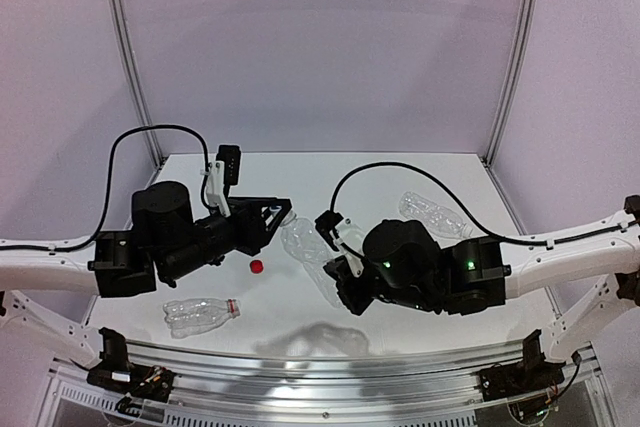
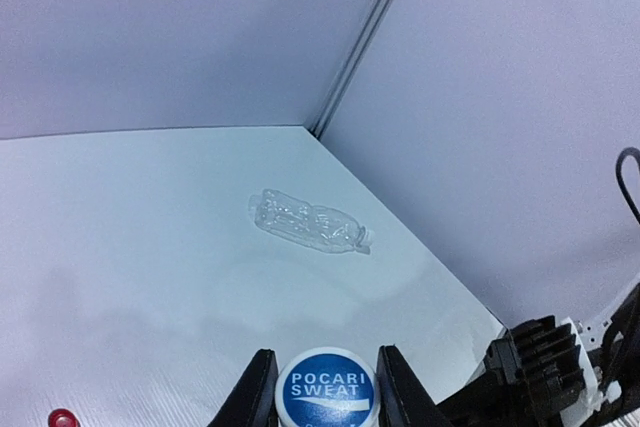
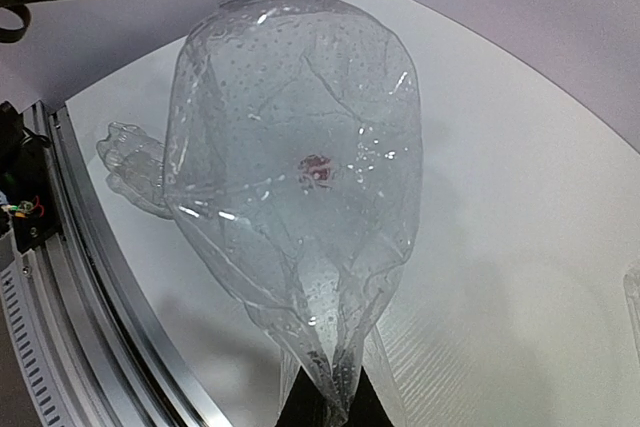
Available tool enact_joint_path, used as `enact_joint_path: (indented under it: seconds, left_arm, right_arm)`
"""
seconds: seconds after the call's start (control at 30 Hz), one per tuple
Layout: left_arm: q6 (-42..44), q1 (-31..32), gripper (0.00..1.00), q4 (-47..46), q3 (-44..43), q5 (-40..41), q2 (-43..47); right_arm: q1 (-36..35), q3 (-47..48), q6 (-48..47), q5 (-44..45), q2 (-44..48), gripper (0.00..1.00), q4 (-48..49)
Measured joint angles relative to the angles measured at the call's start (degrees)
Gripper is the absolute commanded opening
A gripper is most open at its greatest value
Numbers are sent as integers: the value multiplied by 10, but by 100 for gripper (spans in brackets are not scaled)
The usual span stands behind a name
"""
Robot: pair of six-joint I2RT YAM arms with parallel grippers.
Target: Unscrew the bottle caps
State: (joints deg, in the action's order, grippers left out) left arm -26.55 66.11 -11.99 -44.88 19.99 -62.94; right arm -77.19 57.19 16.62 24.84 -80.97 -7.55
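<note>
A crumpled clear bottle (image 1: 303,244) hangs between the two arms above the table. My right gripper (image 1: 338,272) is shut on its pinched base, seen from the right wrist as the bottle (image 3: 300,147) rising from the gripper (image 3: 328,399). My left gripper (image 2: 326,372) is shut on this bottle's cap (image 2: 326,389), white with a blue "POCARI SWEAT" top, a black finger (image 2: 255,395) on either side. In the top view the left gripper (image 1: 277,214) meets the bottle's neck. A loose red cap (image 1: 257,266) lies on the table below, also visible as the red cap (image 2: 62,417).
A clear bottle with a red neck ring (image 1: 201,313) lies near the front left. Another clear bottle (image 1: 435,215) lies at the back right, and the left wrist camera sees this bottle (image 2: 312,222). A metal rail (image 1: 330,362) runs along the near edge.
</note>
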Motion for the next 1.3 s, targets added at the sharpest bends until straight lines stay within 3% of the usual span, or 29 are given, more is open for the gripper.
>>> enact_joint_path:
  seconds: [0.33, 0.6, 0.9, 1.07, 1.3]
  left_arm:
    - [-65, 13, 9, -3, -2, 79, -11]
    - [-116, 14, 9, 12, 7, 130, 38]
    - [-142, 4, 10, 52, 7, 136, 70]
    - [-128, -72, 4, 142, -20, 105, 66]
    - [-120, -217, 3, 224, -36, 19, 16]
  right_arm:
    - [0, 24, 6, 32, -27, 0, -12]
    - [0, 50, 6, 58, -54, 0, -11]
    - [1, 56, 5, 86, -81, 0, -19]
    - [1, 59, 3, 89, -82, 0, -23]
    - [13, 64, 10, 86, -85, 0, -36]
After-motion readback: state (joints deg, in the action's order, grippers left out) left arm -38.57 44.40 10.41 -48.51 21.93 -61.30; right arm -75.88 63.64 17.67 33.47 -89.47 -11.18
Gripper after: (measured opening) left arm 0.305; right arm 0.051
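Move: The blue cap is already pinched between the left gripper's fingers, at the bottle's mouth; from the right gripper, which pinches the bottle's crushed lower end, that cap is about 6 cm ahead, 8 cm to the left and 9 cm higher. On the table roughly 30 cm below the left gripper, the loose red cap lies about 16 cm ahead and 10 cm to the left, and the uncapped bottle some 2 cm ahead and 20 cm to the left. Keep the left fingers shut on the blue cap and draw it up and to the left, about 5 cm, off the bottle's mouth; then carry it forward, left and down towards the red cap, some 12 cm, swinging the wrist counter-clockwise and tipping it down. Hold the bottle by its lower end with the right gripper, letting that hand ease a few centimetres forward and slightly down. ##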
